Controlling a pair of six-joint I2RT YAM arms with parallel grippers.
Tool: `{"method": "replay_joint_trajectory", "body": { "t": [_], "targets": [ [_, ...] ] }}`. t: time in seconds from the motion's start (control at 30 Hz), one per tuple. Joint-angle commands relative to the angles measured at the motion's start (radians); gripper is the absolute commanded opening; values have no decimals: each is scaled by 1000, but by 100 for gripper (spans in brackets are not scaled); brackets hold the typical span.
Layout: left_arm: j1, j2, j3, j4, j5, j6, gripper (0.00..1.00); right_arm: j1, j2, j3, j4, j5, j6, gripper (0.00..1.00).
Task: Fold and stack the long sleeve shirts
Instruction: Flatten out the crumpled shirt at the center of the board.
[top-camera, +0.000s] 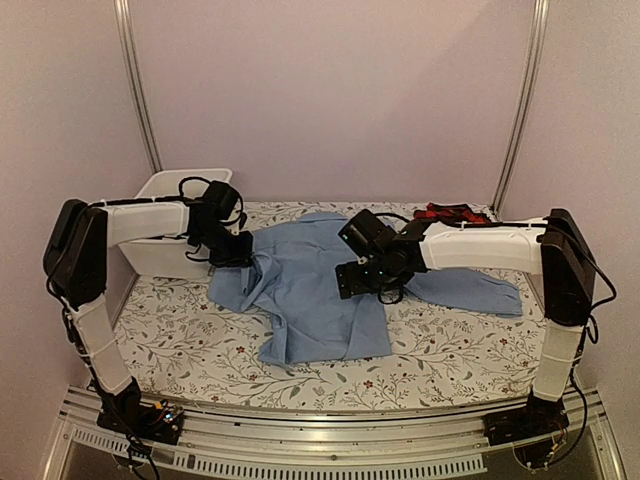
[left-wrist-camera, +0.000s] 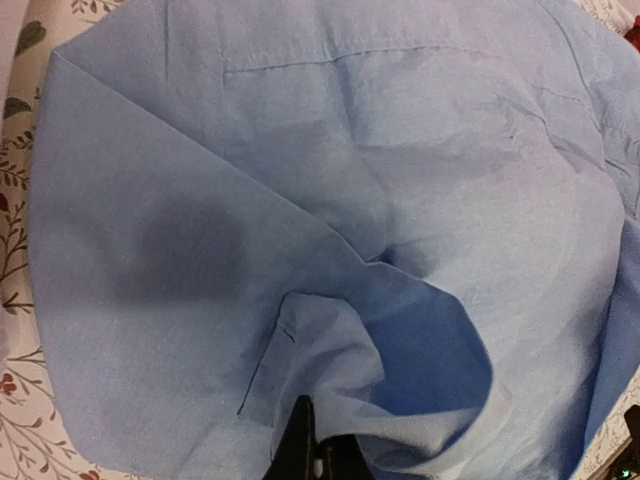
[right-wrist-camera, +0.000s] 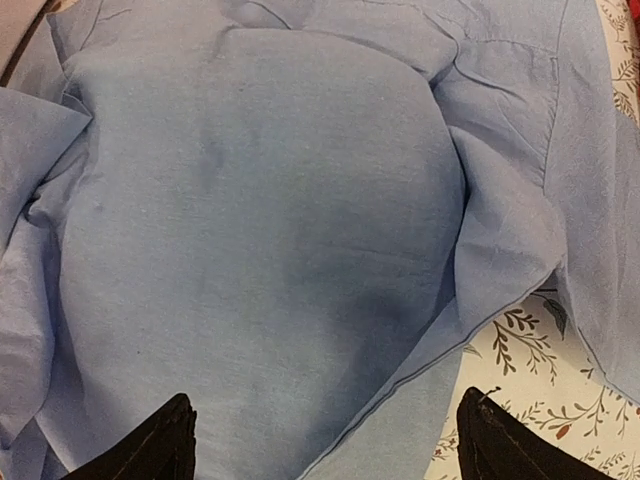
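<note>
The light blue long sleeve shirt (top-camera: 310, 290) lies spread over the middle of the table, one sleeve trailing right. My left gripper (top-camera: 235, 252) is at the shirt's left shoulder, shut on a fold of the blue cloth (left-wrist-camera: 350, 400), which bunches up around its black fingertips (left-wrist-camera: 300, 440). My right gripper (top-camera: 362, 280) hovers over the shirt's middle with its jaws wide apart and nothing between them; its fingertips (right-wrist-camera: 160, 440) frame smooth blue cloth (right-wrist-camera: 270, 250). The red-and-black plaid shirt (top-camera: 450, 212) lies bunched at the back right.
A white bin (top-camera: 175, 240) stands at the back left, close behind my left arm. The table carries a floral cloth (top-camera: 180, 340). Metal posts rise at the back corners, and a rail runs along the near edge.
</note>
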Motion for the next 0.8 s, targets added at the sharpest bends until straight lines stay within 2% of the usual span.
{"method": "replay_joint_trajectory", "body": {
  "t": [0.0, 0.1, 0.17, 0.23, 0.4, 0.47, 0.53, 0.77],
  "targets": [
    [33, 38, 1, 35, -23, -9, 1, -5, 73, 11, 20, 2, 43, 89],
    [51, 70, 9, 41, -22, -8, 0, -6, 107, 6, 9, 18, 54, 86],
    [61, 92, 12, 46, -20, -10, 0, -7, 113, 0, -1, 32, 61, 79],
    [73, 115, 16, 52, -19, -18, 0, -14, 104, -20, -2, 36, 66, 64],
    [101, 194, 73, 47, -31, -23, 0, -58, 37, -107, 4, 44, 68, 14],
    [108, 241, 116, 39, -38, -22, 0, -87, -4, -149, 23, 31, 53, 5],
    [112, 298, 200, 12, -55, -14, 0, -120, -43, -200, 55, 6, 24, 0],
    [138, 489, 482, -104, -90, 13, 0, -306, -190, -357, 175, -144, -93, 0]
  ]
}}
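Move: The shirt's right side edge lies about 6 cm below the open right hand and 2 cm to its right; the right sleeve stretches 23 cm right and 3 cm ahead, the red plaid shirt 25 cm right and 20 cm ahead, the lower right hem corner 14 cm back and 7 cm right. The held left sleeve's destination, the cloth beside the basket, is roughly 9 cm ahead, 3 cm left and 7 cm below the left hand, the basket 14 cm ahead and 14 cm left. The shirt's right side edge gets pinched as the right hand drops about 7 cm and shuts its wide-open fingers, then is drawn some 9 cm to the right with a slight lift. The left sleeve, still gripped, is lowered by the left hand with a small leftward drift, then carried forward low beside the basket, about 9 cm in all. ##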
